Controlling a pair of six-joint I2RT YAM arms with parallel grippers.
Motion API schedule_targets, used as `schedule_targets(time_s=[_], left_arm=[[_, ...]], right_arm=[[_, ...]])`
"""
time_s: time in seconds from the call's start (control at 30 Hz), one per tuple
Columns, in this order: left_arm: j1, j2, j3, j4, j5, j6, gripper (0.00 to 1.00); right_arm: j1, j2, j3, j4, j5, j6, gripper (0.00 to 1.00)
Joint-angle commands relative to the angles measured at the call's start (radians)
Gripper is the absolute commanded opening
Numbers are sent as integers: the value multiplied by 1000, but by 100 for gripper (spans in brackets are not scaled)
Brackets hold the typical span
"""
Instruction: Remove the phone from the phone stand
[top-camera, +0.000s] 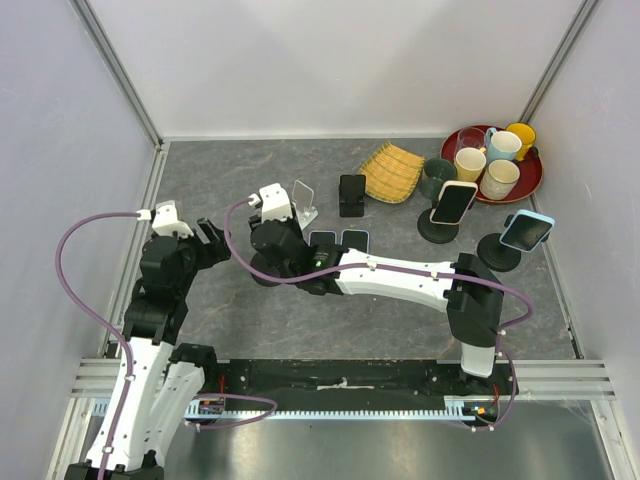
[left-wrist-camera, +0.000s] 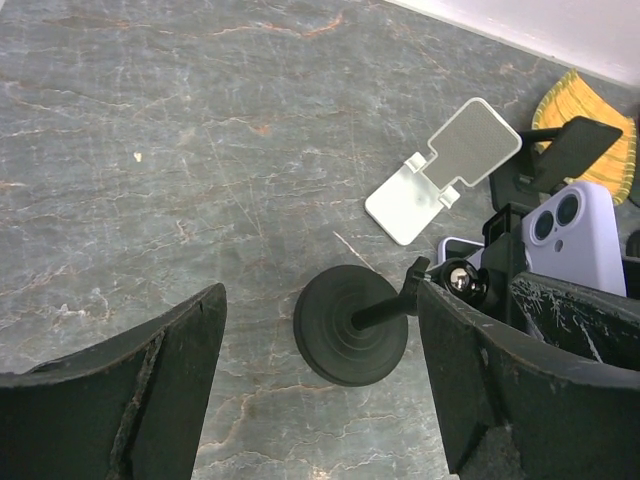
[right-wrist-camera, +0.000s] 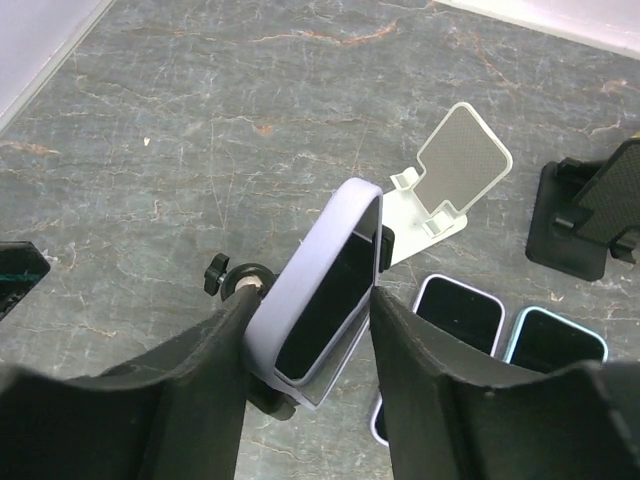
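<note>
A lavender phone (right-wrist-camera: 315, 290) sits tilted in a black phone stand (left-wrist-camera: 350, 325) with a round base and a ball joint (right-wrist-camera: 240, 280). My right gripper (right-wrist-camera: 312, 300) comes down over it, with one finger at the phone's back and the other at its screen side. The left wrist view shows the phone's back and camera lenses (left-wrist-camera: 570, 235) behind the stand's clamp. My left gripper (left-wrist-camera: 320, 300) hangs open well above the stand's base, holding nothing, its right finger (left-wrist-camera: 480, 370) close beside the stem. From above, the two grippers (top-camera: 212, 238) (top-camera: 270, 240) are side by side at centre left.
An empty white folding stand (top-camera: 303, 200) is just behind. Two phones (right-wrist-camera: 458, 312) (right-wrist-camera: 555, 340) lie flat to its right, near an empty black stand (top-camera: 351, 195). Farther right are a yellow mat (top-camera: 392, 170), two more phones on stands (top-camera: 452, 205) (top-camera: 525, 232) and a red tray (top-camera: 535, 180) of mugs.
</note>
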Motion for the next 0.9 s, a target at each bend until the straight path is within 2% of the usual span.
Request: schedule_targets(time_s=[0.0,0.13,0.2,0.23,0.4,0.63,0.87], left_arm=[[-4,-6,-7,56,69,41,83],[-4,-3,-17,79,153,55,83],[-4,-1,-22,90,190,64,83],[-4,-1,-25,104,228,70,83],[-4,3,-45,154,341,95,83],[-4,35,-76,210,494,141,83],[-16,75,-117,268,606,228,83]], right_arm=[[0,-23,14,2,43,-19,51],[0,-58,-16,1,40,-62,28],[-1,-85,-39,1,35,-95,22],[-1,-91,-46,1,24,-112,15],[-21,-146,-92,18,-90,-207,2],[-70,-227,-194,76,-250,-272,0],[-89,-276,-263,108,-321,-298,0]])
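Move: The lilac phone on the black round stand stands between the right gripper's open fingers, its middle about 3 cm ahead, 1 cm left and 2 cm below; its stand is 1 cm ahead, 3 cm left and 9 cm below. From the left gripper that stand is some 2 cm ahead, 10 cm right, 9 cm lower. From the right gripper, the white stand is 16 cm ahead and 4 cm right, the flat lilac-rimmed phone 4 cm ahead and 10 cm right, both well below. Close the right fingers until they pinch the lilac phone by its two faces, then keep that grip while drawing it about 4 cm to the right and turning the hand slightly counter-clockwise. Meanwhile bring the open left gripper some 8 cm right towards the black stand's neck, swinging it about 30 degrees clockwise, stopping short of taking hold. ##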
